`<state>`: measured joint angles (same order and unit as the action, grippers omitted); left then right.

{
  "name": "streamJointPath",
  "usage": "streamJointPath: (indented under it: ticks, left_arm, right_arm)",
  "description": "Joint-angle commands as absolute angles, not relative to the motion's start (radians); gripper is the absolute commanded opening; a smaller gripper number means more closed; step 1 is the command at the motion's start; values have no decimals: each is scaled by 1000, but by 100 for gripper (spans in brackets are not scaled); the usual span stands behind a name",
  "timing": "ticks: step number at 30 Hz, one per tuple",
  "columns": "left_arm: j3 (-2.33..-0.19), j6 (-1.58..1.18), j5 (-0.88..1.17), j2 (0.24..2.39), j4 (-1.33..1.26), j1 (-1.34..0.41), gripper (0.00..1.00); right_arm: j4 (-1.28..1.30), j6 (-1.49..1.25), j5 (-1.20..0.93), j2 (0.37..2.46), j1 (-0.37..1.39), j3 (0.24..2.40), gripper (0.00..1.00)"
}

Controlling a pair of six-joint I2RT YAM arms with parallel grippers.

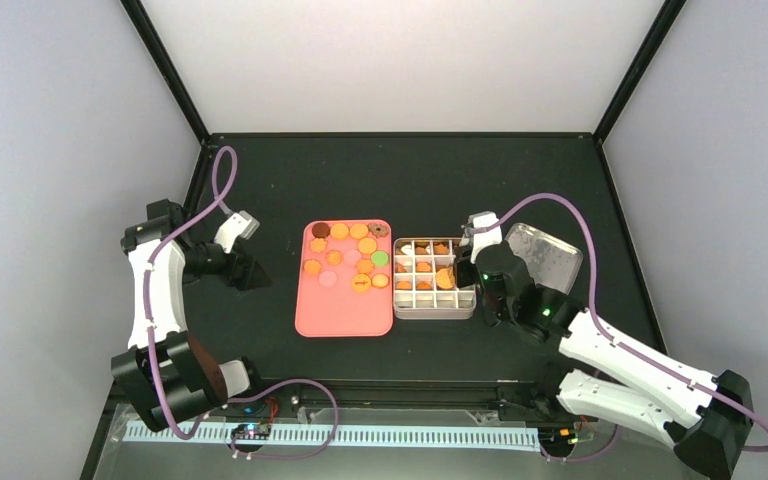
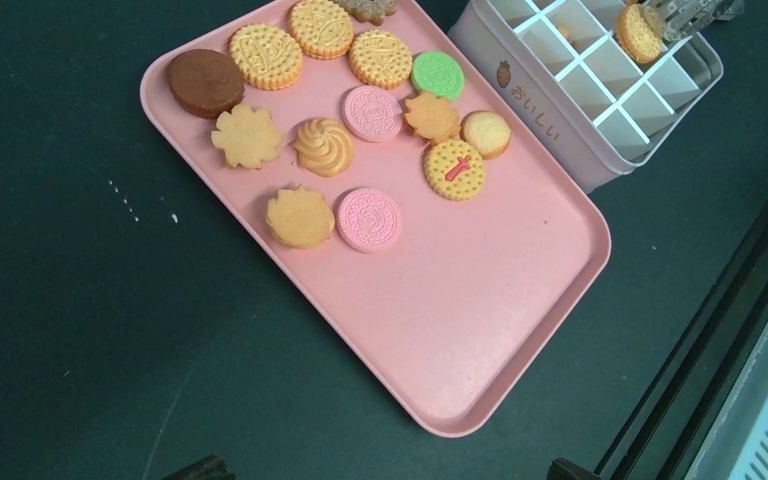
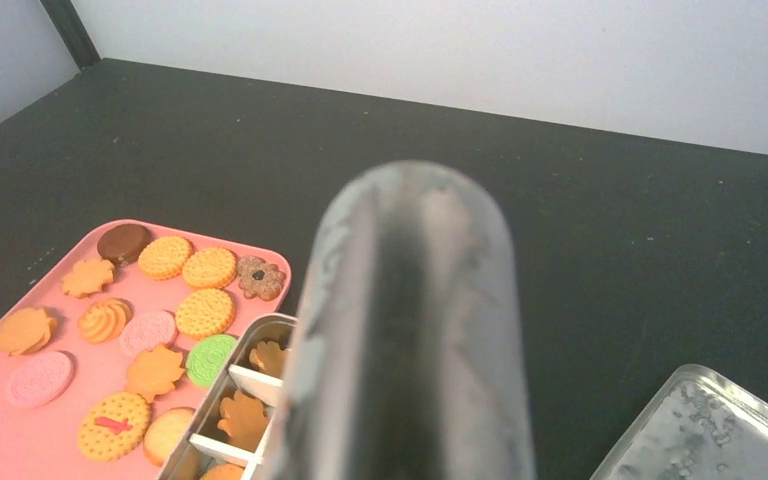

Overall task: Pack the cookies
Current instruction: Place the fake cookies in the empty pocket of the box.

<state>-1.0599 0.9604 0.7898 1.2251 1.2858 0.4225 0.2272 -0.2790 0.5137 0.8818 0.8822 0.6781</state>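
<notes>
Several cookies (image 2: 325,145), mostly orange with some pink, one green and one dark brown, lie on the far half of a pink tray (image 2: 480,330). Beside it stands a white divided box (image 2: 560,110) with cookies in some cells (image 3: 242,418). My right gripper (image 1: 468,262) is at the box's right side, shut on metal tongs (image 3: 410,330), whose blurred handle fills the right wrist view. The tongs' tips hold a round orange cookie (image 2: 640,32) over the box. My left gripper (image 2: 385,470) is open and empty, left of the tray (image 1: 344,310), above the dark table.
The box's clear lid (image 1: 550,255) lies on the table right of the box (image 1: 433,310), behind the right arm. The near half of the tray is bare pink. A black frame rail (image 2: 720,330) runs along the table's near edge.
</notes>
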Motion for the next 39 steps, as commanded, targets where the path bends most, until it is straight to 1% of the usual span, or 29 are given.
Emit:
streamJointPath:
  ticks: [1, 12, 23, 39]
  left_arm:
    - [-1089, 992, 808, 1207, 1300, 430, 84]
    - [-1097, 993, 807, 1204, 1308, 430, 84]
    - [-1103, 1000, 808, 1211, 1316, 430, 84]
    - [-1114, 1001, 812, 1211, 1325, 430, 84]
  right_arm:
    - [222, -287, 517, 880, 884, 671, 20]
    - [167, -282, 538, 966, 884, 677, 20]
    - [187, -217, 525, 922, 885, 796, 21]
    - [9, -141, 534, 1154, 868, 855, 21]
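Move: The right hand still holds the metal tongs, tips down. The round cookie perched on its pocket lies about 15 cm below that hand, some 2 cm ahead and 2 cm left. The box's middle is roughly 2 cm left of that cookie, the pink tray's middle about 20 cm left of it, and the clear lid about 21 cm right of it and 5 cm farther out. From the idle left hand, the cookie lies about 34 cm right, 3 cm ahead and 11 cm below. The tong tips, at the cookie's near right edge, first edge about 1 cm forward and left and slightly down. The right hand then hops up some 4 cm and comes back down farther forward and left, bringing the tips to the cookie's upper edge. The net shift is about 5 cm diagonally forward-left; the grip on the tongs stays shut. ##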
